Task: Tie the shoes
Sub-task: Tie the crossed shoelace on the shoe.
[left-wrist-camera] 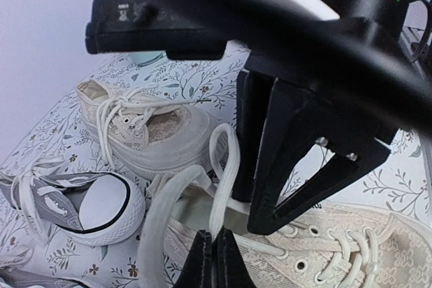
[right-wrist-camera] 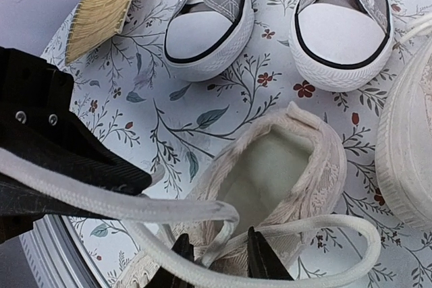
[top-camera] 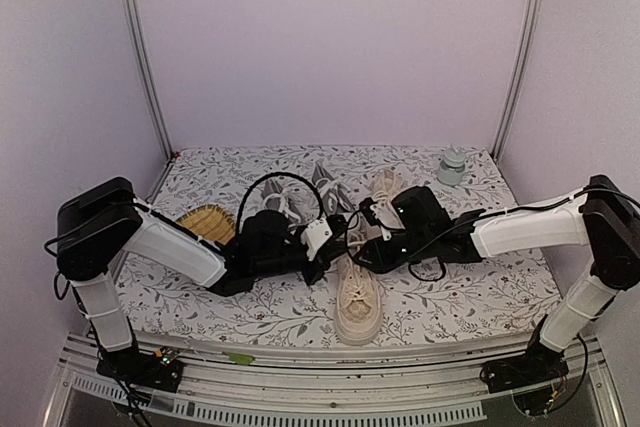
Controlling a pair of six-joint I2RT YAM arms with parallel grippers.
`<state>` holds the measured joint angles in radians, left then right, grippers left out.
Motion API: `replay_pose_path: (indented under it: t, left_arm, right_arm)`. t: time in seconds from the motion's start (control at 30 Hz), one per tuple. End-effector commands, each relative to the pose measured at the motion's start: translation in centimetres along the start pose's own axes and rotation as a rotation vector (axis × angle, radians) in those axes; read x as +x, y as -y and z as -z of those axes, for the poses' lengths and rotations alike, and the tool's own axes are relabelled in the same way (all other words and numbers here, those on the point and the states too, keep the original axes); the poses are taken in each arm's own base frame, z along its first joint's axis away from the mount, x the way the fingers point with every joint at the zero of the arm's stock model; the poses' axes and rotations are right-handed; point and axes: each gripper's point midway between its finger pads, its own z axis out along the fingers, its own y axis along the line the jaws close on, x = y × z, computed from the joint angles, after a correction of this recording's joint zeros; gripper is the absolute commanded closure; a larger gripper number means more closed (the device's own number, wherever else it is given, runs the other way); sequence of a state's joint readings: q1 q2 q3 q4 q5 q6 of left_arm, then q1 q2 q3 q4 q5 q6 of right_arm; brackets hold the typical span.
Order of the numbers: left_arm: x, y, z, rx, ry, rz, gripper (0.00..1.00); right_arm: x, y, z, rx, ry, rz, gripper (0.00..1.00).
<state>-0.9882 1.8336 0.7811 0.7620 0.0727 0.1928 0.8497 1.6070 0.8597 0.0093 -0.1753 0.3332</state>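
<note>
A large cream shoe (top-camera: 357,299) lies at the table's middle, toe toward the near edge; it also shows in the wrist views (left-wrist-camera: 351,247) (right-wrist-camera: 283,166). My left gripper (left-wrist-camera: 214,255) (top-camera: 322,240) is shut on a loop of its cream lace (left-wrist-camera: 226,166), just over the shoe's opening. My right gripper (right-wrist-camera: 220,261) (top-camera: 366,239) faces it from the right, jaws apart, with lace strands (right-wrist-camera: 223,237) lying loosely between its fingertips. The second cream shoe (left-wrist-camera: 148,126) (top-camera: 386,187) lies behind. Two small grey shoes (right-wrist-camera: 209,25) (right-wrist-camera: 344,25) with white toe caps sit at the back.
A yellow woven piece (top-camera: 206,223) (right-wrist-camera: 101,11) lies at the left by my left arm. A small pale jar (top-camera: 453,167) stands at the back right. The floral table cover (top-camera: 480,297) ends at a metal rail along the near edge.
</note>
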Motion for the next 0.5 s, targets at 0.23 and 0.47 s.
replay_pose_path:
  t: [0.23,0.47]
  left_arm:
    - [-0.5,-0.3,-0.1,-0.01,0.005,0.015,1.0]
    - [0.4,-0.7,0.1,-0.011,-0.021,0.032,1.0]
  right_arm:
    - [-1.2,0.3,-1.1,0.018,0.024,-0.002,0.99]
    - [0.3,-0.3,2.1,0.001,-0.025,0.009,0.99]
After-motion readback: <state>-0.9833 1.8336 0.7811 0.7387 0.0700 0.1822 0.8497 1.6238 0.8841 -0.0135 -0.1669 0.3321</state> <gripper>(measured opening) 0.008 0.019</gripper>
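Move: The stretch of shoelace to grab hangs between the right gripper's open fingertips, about 1 cm forward, 1 cm left and 1 cm lower; from the left hand it is roughly 5 cm right, 1 cm back and 3 cm down. The beige shoe's middle is some 5 cm back, 1 cm left and 5 cm below the right hand. The other beige shoe stands about 11 cm ahead and 6 cm right, the nearer grey shoe 15 cm ahead and 5 cm left, both some 5 cm lower. Ease the right gripper down, forward and left by about 1.5 cm onto the lace above the beige shoe's opening, and shut its part-open fingers fully to pinch the strand; then lift back up about 1 cm. Keep the left gripper closed on its lace, nearly in place. ##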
